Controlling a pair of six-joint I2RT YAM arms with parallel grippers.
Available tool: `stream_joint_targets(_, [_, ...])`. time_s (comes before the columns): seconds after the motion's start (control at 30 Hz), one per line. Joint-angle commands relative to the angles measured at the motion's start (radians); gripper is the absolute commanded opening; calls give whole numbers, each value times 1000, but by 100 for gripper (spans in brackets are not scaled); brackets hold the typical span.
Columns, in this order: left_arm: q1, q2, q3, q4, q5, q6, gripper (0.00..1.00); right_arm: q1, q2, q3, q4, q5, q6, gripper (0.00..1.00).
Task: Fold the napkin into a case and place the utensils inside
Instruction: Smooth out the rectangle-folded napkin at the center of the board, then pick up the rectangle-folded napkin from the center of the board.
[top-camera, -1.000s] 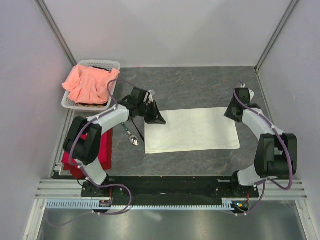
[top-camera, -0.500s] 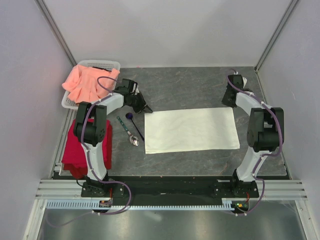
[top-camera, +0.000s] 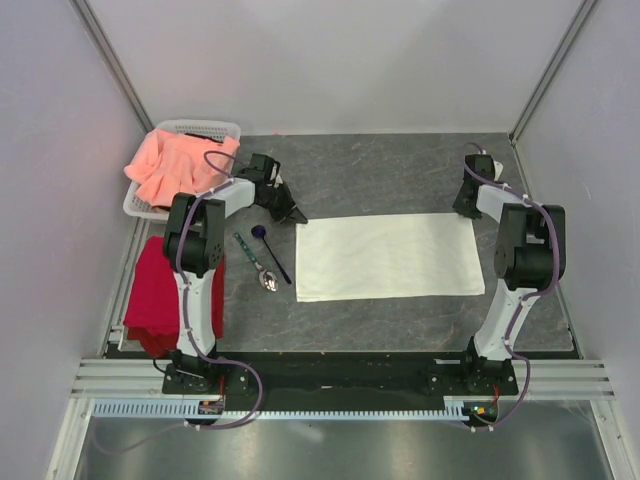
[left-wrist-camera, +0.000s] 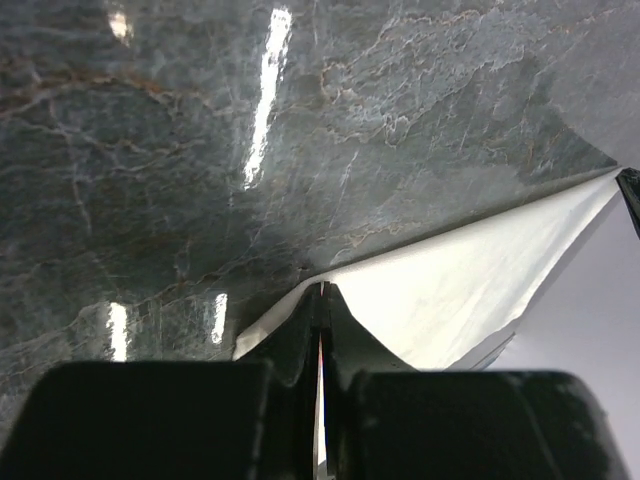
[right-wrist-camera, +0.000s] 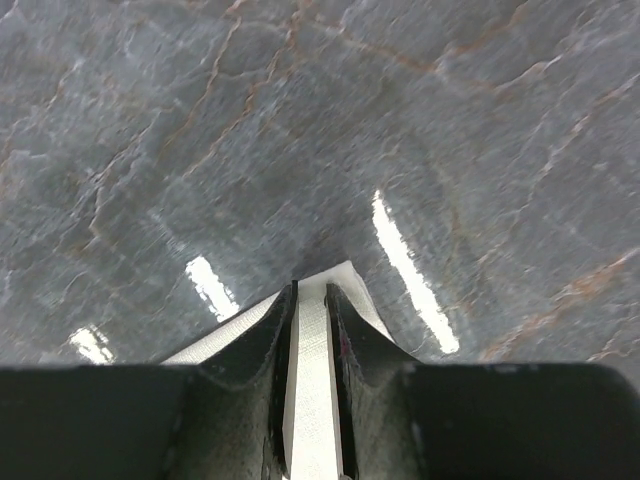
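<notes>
The cream-white napkin (top-camera: 390, 257) lies flat on the grey table as a wide rectangle. My left gripper (top-camera: 296, 216) is at its far left corner and is shut on that corner, as the left wrist view shows with the gripper (left-wrist-camera: 322, 292) pinching the napkin (left-wrist-camera: 460, 280). At the far right corner my right gripper (top-camera: 467, 209) is shut on the cloth; in the right wrist view the gripper (right-wrist-camera: 312, 292) has the napkin (right-wrist-camera: 316, 390) between its fingers. Two utensils lie left of the napkin: a spoon (top-camera: 267, 281) and a round-headed purple piece (top-camera: 270, 250).
A white basket (top-camera: 222, 129) holding a salmon-pink cloth (top-camera: 175, 165) stands at the back left. A red cloth (top-camera: 150, 295) lies along the left edge. Enclosure walls rise close on the left, right and back.
Both grippers closed on the napkin's far corners. Both arms moved down and slightly toward the back and the napkin slid slightly to the right. The utensils stayed put.
</notes>
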Motion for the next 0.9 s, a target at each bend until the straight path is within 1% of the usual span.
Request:
stream_joint_targets(0.0, [-26, 18, 68, -60, -49, 44, 2, -13, 31, 35, 11, 87, -59, 24])
stream_joint_targets(0.07, [-39, -17, 94, -81, -56, 53, 3, -3, -1, 35, 4, 98, -64, 24])
stream_joint_targets(0.13, [-56, -61, 85, -95, -88, 73, 7, 34, -51, 35, -12, 154, -76, 30])
stream_joint_targets(0.17, [-56, -128, 72, -95, -99, 76, 13, 48, -67, 47, -50, 182, -86, 33])
stream_joint_targets(0.2, [-55, -162, 56, -96, -116, 78, 15, 62, -79, 58, -78, 209, -84, 40])
stream_joint_targets(0.23, [-56, -205, 21, -96, -125, 81, 18, 73, -108, 69, -104, 246, -84, 42])
stream_joint_targets(0.27, [-56, -245, 3, -96, -134, 87, 23, 108, -122, 88, -158, 262, -83, 45])
stream_joint_targets(0.3, [-56, -329, -35, -98, -156, 99, 25, 120, -139, 93, -181, 280, -83, 53])
stream_joint_targets(0.33, [-56, -371, -56, -96, -162, 106, 27, 144, -171, 96, -204, 302, -79, 57])
stream_joint_targets(0.37, [-55, -409, -74, -98, -165, 113, 30, 155, -188, 95, -247, 309, -78, 63])
stream_joint_targets(0.4, [-55, -489, -112, -104, -164, 127, 30, 168, -206, 92, -268, 317, -63, 66])
stream_joint_targets(0.43, [-55, -526, -132, -109, -165, 135, 30, 197, -244, 75, -285, 302, -63, 68])
stream_joint_targets(0.47, [-56, -569, -157, -107, -168, 139, 31, 215, -265, 60, -289, 282, -63, 74])
stream_joint_targets(0.53, [-55, -665, -224, -107, -158, 149, 33, 243, -324, 5, -284, 253, -61, 78])
stream_joint_targets(0.57, [-55, -687, -241, -104, -139, 152, 33, 241, -340, -11, -287, 237, -52, 79])
stream_joint_targets(0.6, [-55, -704, -273, -104, -95, 150, 33, 241, -355, -29, -289, 233, -47, 85])
stream_joint_targets(0.7, [-67, -749, -318, -99, -38, 146, 32, 234, -386, -69, -281, 224, -47, 91])
stream_joint_targets(0.77, [-90, -747, -327, -95, -32, 145, 31, 189, -380, -78, -290, 214, -56, 91])
stream_joint_targets(0.8, [-123, -740, -329, -90, -29, 149, 31, 165, -378, -83, -292, 170, -55, 91])
stream_joint_targets(0.83, [-145, -727, -327, -74, -26, 149, 31, 102, -374, -94, -290, 127, -55, 91])
stream_joint_targets(0.87, [-167, -682, -323, -67, -23, 136, 31, 85, -371, -98, -289, 87, -55, 90])
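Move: My closed left fingertips are at the napkin's far edge, just in from its left corner; the napkin's middle lies about 25 cm right and 11 cm back. The ladle's middle is roughly 8 cm left and 10 cm back, the spoon's about 13 cm left and 12 cm back, both a centimetre or so below. My right fingertips are at the far right corner, with the napkin's middle some 22 cm left and 11 cm back. With the fingertips of both hands on the napkin's far corners, I first nudge about a centimetre to the right, then come free. My left hand climbs some 18 cm while drawing back about 10, its fingers tipping outward and opening to a third. My right hand rises about 11 cm, back and a little left over the napkin, fingers spreading wide. ##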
